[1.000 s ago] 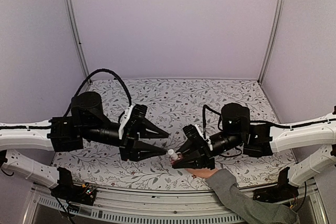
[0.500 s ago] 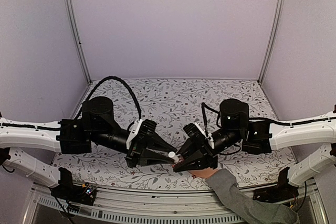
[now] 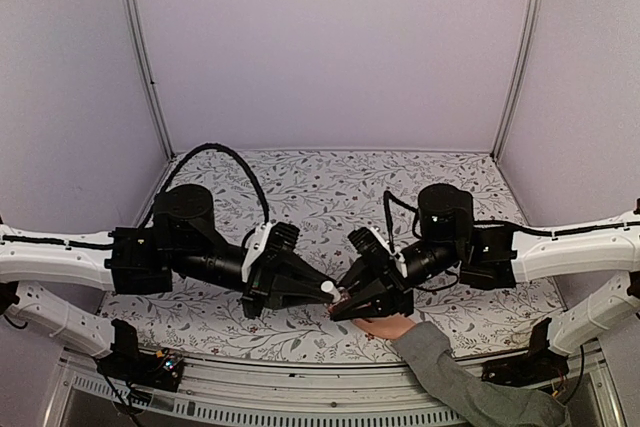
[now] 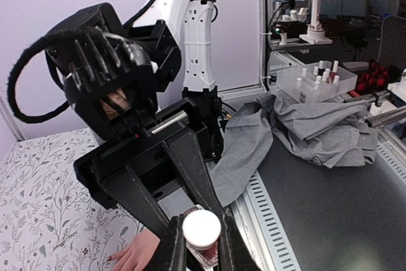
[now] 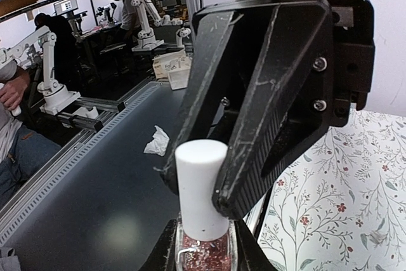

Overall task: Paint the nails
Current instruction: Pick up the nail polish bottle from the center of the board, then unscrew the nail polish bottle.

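Note:
A small nail polish bottle [image 5: 204, 253] with red glitter and a white cap [image 5: 200, 188] is held over the table's front edge. My right gripper [image 5: 204, 257] is shut on its glass body. My left gripper [image 4: 202, 238] faces it, jaws pressed on both sides of the white cap [image 4: 201, 228]. In the top view the two grippers meet tip to tip at the cap [image 3: 327, 289]. A light-skinned hand [image 3: 386, 327] in a grey sleeve [image 3: 450, 375] lies flat on the table just below the right gripper [image 3: 342, 305]. The nails are too small to make out.
A floral cloth [image 3: 330, 187] covers the table. Beyond the front rail, the left wrist view shows a crumpled grey garment [image 4: 304, 131] and a clear tray of small bottles [image 4: 320, 80]. A crumpled tissue [image 5: 155, 141] lies on the dark floor.
My left gripper has swung right to the bottle and closed its jaws on the white cap. My right gripper has kept its hold on the bottle, nearly still.

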`<action>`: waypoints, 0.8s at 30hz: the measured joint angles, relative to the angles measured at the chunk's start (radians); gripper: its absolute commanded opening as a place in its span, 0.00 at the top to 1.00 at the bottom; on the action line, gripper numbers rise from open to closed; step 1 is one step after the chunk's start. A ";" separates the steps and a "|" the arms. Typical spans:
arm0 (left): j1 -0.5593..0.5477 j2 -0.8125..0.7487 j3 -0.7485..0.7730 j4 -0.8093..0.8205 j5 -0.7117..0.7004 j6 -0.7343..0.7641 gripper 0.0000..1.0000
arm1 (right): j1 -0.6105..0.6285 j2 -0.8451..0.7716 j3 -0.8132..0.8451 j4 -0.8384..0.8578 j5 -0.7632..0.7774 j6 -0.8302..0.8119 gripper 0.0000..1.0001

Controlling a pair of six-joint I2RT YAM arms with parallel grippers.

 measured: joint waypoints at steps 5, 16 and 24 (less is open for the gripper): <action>0.000 -0.013 -0.001 0.004 -0.100 -0.042 1.00 | -0.024 -0.024 -0.004 0.006 0.064 0.013 1.00; 0.015 0.018 0.029 0.005 -0.362 -0.162 1.00 | -0.047 -0.048 -0.014 0.015 0.351 0.012 1.00; 0.033 0.093 0.086 0.018 -0.542 -0.240 1.00 | -0.049 -0.042 -0.014 0.045 0.596 0.014 1.00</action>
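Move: The nail polish bottle is already held by both hands. Its middle is about 3 cm below the left hand and 1 cm to its right, and practically at the right hand's own fingers. The model hand lies on the board about 6 cm ahead of the left hand, 11 cm to its right and some 26 cm below; from the right hand it is 6 cm ahead, 8 cm right and 23 cm below. Both hands, still gripping the bottle, swing forward about 11 cm together, left turning counter-clockwise, right clockwise, some 35 degrees. ##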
